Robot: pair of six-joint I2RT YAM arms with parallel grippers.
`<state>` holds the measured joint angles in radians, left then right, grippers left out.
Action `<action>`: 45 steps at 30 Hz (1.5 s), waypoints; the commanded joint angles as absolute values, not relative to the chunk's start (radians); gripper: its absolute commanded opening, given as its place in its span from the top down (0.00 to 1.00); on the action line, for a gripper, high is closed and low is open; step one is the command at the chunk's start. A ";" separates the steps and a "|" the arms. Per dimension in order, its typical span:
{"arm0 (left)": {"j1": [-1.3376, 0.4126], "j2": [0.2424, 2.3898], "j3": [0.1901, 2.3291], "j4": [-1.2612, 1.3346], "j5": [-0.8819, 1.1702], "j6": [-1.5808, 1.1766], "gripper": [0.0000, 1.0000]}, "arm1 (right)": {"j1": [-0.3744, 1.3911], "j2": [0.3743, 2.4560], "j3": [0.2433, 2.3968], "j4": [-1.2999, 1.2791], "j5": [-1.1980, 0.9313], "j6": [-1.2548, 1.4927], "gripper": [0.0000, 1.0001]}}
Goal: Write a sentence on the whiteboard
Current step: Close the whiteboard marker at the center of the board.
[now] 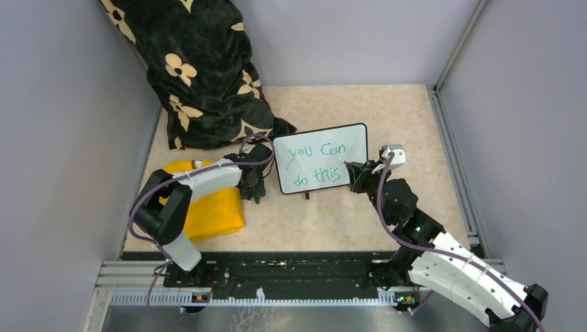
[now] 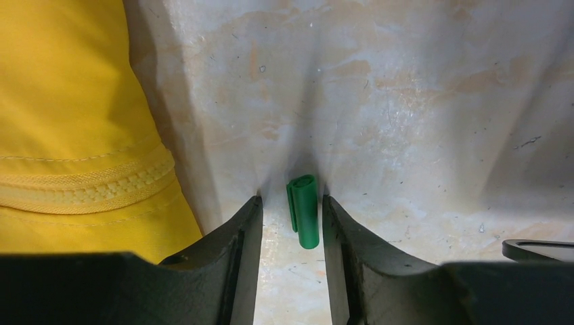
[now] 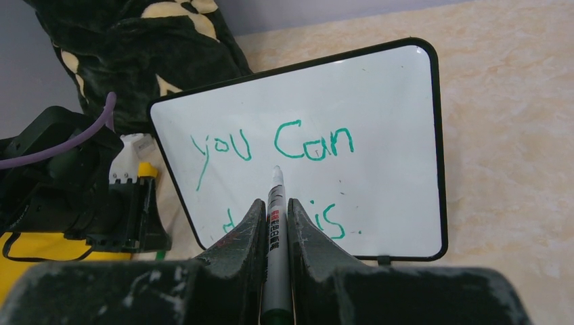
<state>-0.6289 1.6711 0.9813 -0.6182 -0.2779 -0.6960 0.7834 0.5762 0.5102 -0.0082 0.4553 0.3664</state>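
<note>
The whiteboard [image 1: 354, 140] stands tilted mid-table, with the green sentence [image 1: 315, 163] "you Can do this" in two lines. In the right wrist view the whiteboard [image 3: 396, 115] fills the middle and the sentence [image 3: 298, 143] is partly hidden by my fingers. My right gripper [image 3: 275, 203] is shut on a grey marker [image 3: 275, 227] whose tip points at the board; it sits at the board's lower right [image 1: 356, 174]. My left gripper [image 2: 291, 200] is open and low over the table, left of the board [image 1: 253, 182]. A green marker cap [image 2: 303, 211] lies between its fingers.
A folded yellow cloth [image 1: 208, 207] lies left of the board and beside my left gripper [image 2: 61, 101]. A black blanket with cream flowers [image 1: 201, 69] is heaped at the back left, just behind the board [image 3: 135, 40]. Grey walls close in three sides.
</note>
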 commanded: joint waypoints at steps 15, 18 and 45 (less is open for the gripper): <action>-0.640 1.729 0.959 -0.626 -0.324 -0.749 0.64 | 0.791 0.569 0.519 0.012 0.479 0.365 1.00; -0.641 1.736 0.959 -0.627 -0.323 -0.750 0.66 | 0.792 0.569 0.520 0.012 0.479 0.366 1.00; -0.641 1.684 0.935 -0.604 -0.316 -0.775 1.00 | 0.792 0.565 0.520 0.002 0.487 0.367 1.00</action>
<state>-0.6399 1.6741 0.9787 -0.6022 -0.3168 -0.7368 0.7834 0.5762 0.5102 -0.0158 0.4675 0.3672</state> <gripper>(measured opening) 0.200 0.123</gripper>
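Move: The green marker cap lies on the table between the left fingertips, within a centimetre of the hand point and a shade to its right. From the left hand, the middle of the yellow pouch is about 19 cm left and 3 cm back, and the whiteboard's middle some 22 cm right and 8 cm ahead. From the right hand, the cap is roughly 28 cm left, level fore-and-aft and 23 cm below. Inching forward about half a centimetre at table height, the left fingers close and pinch the cap's sides. ##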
